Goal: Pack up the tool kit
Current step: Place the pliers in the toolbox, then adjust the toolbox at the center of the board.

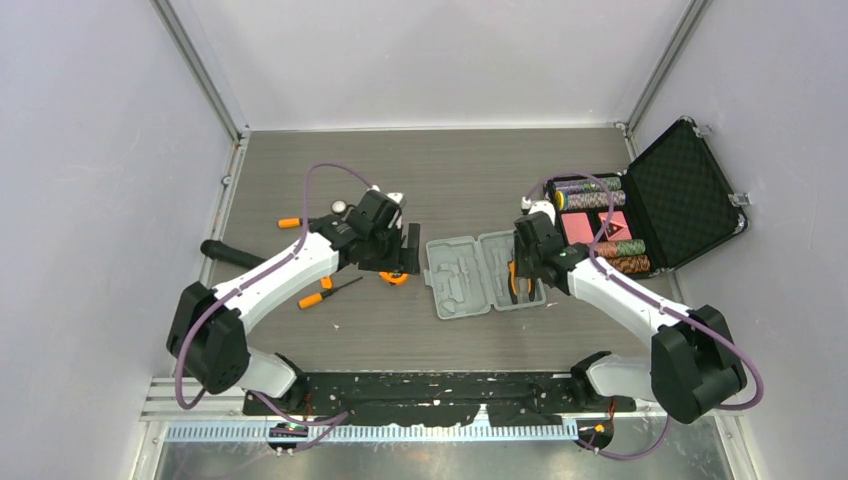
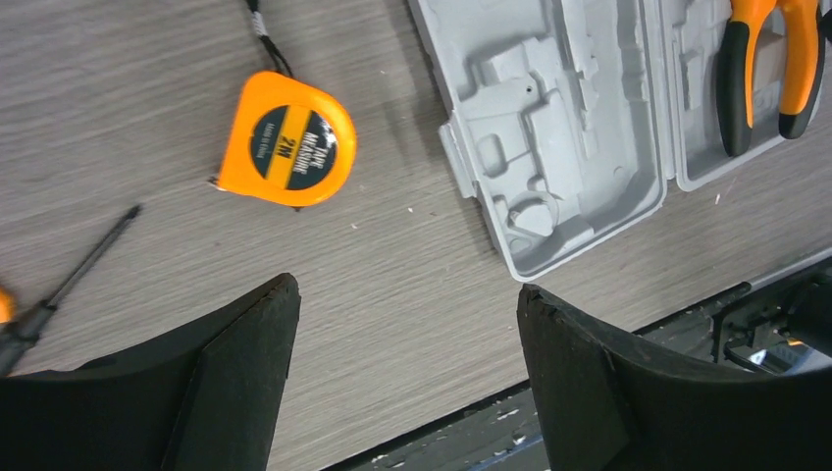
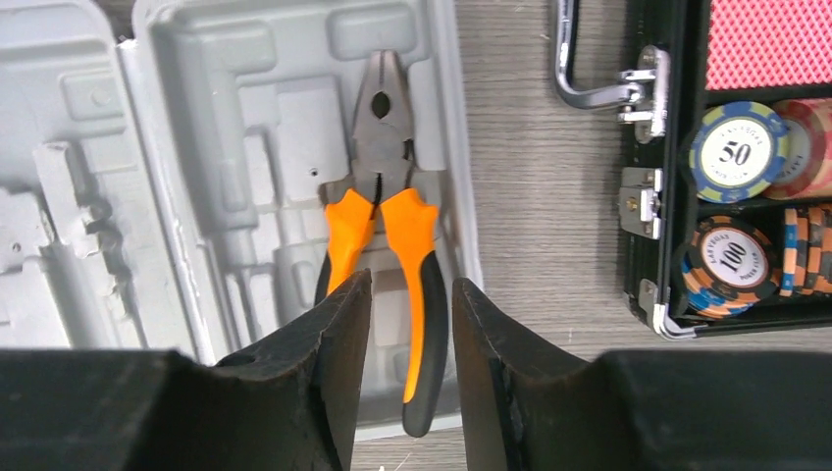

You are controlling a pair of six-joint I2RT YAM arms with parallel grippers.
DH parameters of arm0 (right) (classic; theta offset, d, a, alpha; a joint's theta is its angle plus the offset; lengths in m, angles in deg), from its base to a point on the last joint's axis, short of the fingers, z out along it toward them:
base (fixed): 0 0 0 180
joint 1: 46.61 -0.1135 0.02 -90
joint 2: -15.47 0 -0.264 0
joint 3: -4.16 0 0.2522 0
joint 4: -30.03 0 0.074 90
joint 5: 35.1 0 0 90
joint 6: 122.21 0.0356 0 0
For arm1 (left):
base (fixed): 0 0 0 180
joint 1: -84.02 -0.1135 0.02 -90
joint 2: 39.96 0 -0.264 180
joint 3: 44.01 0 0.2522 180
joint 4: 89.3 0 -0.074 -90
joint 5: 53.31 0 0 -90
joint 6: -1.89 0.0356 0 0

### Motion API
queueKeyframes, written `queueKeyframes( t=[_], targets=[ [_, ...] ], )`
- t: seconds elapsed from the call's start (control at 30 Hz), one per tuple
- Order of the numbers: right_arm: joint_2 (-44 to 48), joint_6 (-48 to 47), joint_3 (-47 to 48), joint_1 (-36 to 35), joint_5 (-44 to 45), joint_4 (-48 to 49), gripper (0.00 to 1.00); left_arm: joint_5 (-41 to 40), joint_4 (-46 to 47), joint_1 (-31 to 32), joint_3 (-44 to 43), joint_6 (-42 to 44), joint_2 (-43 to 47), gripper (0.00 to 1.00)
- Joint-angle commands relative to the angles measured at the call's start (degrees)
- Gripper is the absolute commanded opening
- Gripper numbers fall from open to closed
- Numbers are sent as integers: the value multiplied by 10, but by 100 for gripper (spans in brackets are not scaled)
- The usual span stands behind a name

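Observation:
The grey tool kit case [image 1: 470,275] lies open mid-table, its moulded slots [image 2: 559,128] showing. Orange-and-black pliers [image 3: 385,167] rest in its right half [image 3: 245,147]. My right gripper [image 3: 411,280] hovers over the pliers' handles, jaws open a narrow way; one handle shows in the gap with space on both sides. An orange tape measure [image 2: 286,139] lies on the table left of the case. My left gripper [image 2: 407,291] is open wide over bare table beside it, holding nothing. A screwdriver [image 2: 78,265] lies further left, and a second orange-handled one [image 1: 290,222] further back.
A black foam-lined case [image 1: 680,190] with poker chips [image 3: 736,152] stands open at the right, close to the right arm. A black cylindrical handle [image 1: 230,253] lies at the table's left edge. Walls enclose the table on three sides.

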Motion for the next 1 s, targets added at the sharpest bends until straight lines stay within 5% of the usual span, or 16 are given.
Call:
queueKeyframes(
  t=[0.0, 0.37, 0.67, 0.97],
  targets=[
    [26, -2, -4, 28, -22, -5, 40, 44, 39, 16, -17, -40, -25, 81],
    [-12, 8, -30, 82, -94, -1, 32, 108, 112, 29, 3, -103, -88, 76],
    [-49, 18, -32, 123, -140, 19, 18, 132, 125, 30, -6, -109, -130, 61],
    [-58, 31, -43, 124, -197, 24, 6, 114, 113, 17, -25, -95, -158, 25]
  ],
)
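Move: The pliers already lie in the open toolbox, their middle about 2 cm ahead of the right hand, 1 cm left and 4 below; the toolbox's own middle is some 9 cm left of that hand and 1 ahead, the poker chip case 17 right and 13 ahead. For the left hand the toolbox's middle is roughly 21 cm right, 3 ahead and 10 below, with the tape measure 4 ahead and 1 left. Onto the pliers' right handle the right hand sinks about 3 cm, shifting 2 cm right and rolling some 10 degrees left side up, its fingers narrowing to a slit around the handle as it seems to bear down there. Meanwhile the left hand travels some 6.5 cm right and 6 down to the toolbox's left rim near the latch, tipping more steeply downward and closing about halfway. ##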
